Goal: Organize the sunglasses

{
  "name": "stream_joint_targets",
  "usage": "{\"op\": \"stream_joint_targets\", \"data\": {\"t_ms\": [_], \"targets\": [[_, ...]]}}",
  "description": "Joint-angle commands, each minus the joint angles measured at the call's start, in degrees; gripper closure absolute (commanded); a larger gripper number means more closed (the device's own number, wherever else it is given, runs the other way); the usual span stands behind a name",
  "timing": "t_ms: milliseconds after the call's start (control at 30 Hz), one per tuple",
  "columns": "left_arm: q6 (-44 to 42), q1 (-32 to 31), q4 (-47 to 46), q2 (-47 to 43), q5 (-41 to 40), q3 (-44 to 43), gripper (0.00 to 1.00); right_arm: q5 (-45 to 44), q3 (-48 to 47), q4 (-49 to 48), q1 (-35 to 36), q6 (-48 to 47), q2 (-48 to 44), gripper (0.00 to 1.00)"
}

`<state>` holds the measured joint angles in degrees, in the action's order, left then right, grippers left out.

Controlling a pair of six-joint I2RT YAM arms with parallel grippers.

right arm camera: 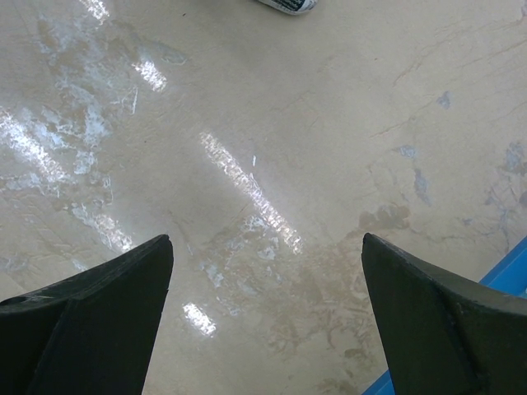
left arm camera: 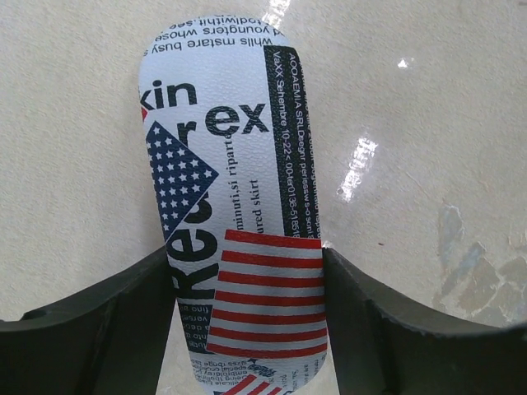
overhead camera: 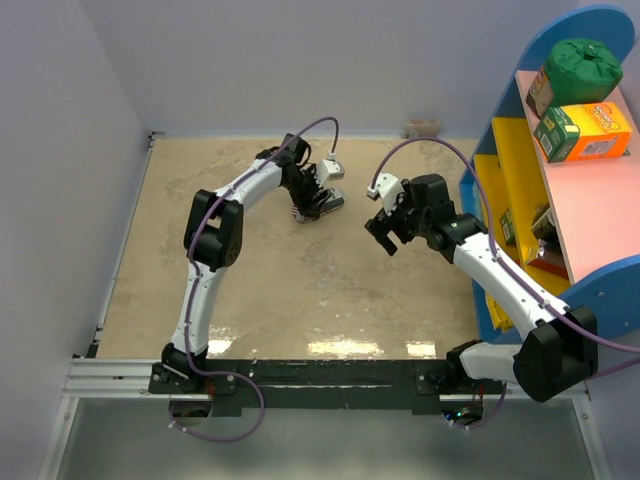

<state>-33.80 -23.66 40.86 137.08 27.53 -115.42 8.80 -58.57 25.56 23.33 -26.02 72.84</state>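
Observation:
The sunglasses are out of view. An oblong flag-print case (left arm camera: 230, 189) with stars, red stripes and newsprint text lies on the beige table. My left gripper (left arm camera: 247, 255) straddles its near half, and both dark fingers (left arm camera: 123, 321) press against the case's sides. From above, that gripper (overhead camera: 320, 205) sits at the table's far middle, covering most of the case. My right gripper (overhead camera: 383, 232) hovers a little to the right of it. Its jaws (right arm camera: 268, 247) stand wide open over bare table with nothing between them. One end of the case (right arm camera: 288, 4) peeks in at the top of the right wrist view.
A blue, yellow and pink shelf unit (overhead camera: 560, 200) stands along the right side. On it are a green bag (overhead camera: 580, 65) and an orange-green box (overhead camera: 585, 132). Its blue edge (right arm camera: 506, 267) is close to my right fingers. Walls close the table's left and back.

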Motion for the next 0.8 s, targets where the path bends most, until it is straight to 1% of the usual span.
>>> {"op": "stream_joint_targets", "data": {"t_ms": [0, 133, 233, 400, 567, 767], "targets": [[-5.7, -0.1, 5.2, 0.7, 2.0, -1.8, 0.52, 0.8, 0.4, -2.4, 0.0, -0.7, -1.6, 0.02], [-11.0, 0.0, 7.6, -1.3, 3.8, 0.5, 0.55, 1.0, 0.4, -2.3, 0.0, -0.8, -1.1, 0.02], [-15.0, -0.1, 8.1, -4.4, 5.6, 5.0, 0.55, 1.3, 0.5, -2.3, 0.0, -0.9, -1.1, 0.02], [-20.9, -0.1, 8.7, -9.6, 7.1, 11.8, 0.46, 1.7, 0.6, -2.3, 0.0, -1.0, -0.9, 0.02], [-24.3, -0.1, 10.3, -11.7, 8.6, 14.7, 0.42, 1.9, 0.6, -2.2, 0.0, -1.1, -0.9, 0.02], [-25.3, -0.3, 7.3, -13.2, 5.8, 17.8, 0.37, 2.2, 0.6, -2.1, 0.0, -1.1, -0.9, 0.02]]}}
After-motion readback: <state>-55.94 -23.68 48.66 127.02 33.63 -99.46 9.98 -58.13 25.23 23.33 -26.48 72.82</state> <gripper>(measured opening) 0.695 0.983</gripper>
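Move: The closed sunglasses case is already pinched across its striped end in the left hand; its middle lies about 4 cm to that hand's right, 2 cm ahead and roughly 1 cm below. The bare table it is being brought to is some 8 cm back and 1 cm right, about 3 cm below. From the idle right hand the case lies roughly 15 cm ahead, 18 cm to the left and 15 cm below. The sunglasses case is drawn back towards the arms' side of the table, about 8 cm and slightly left, while the left hand stays low and level, seeming to slide the case along the tabletop. It starts slowly, quickens, then eases off; the wrist turns the case clockwise some 20 degrees throughout, the fingers keeping their hold. ##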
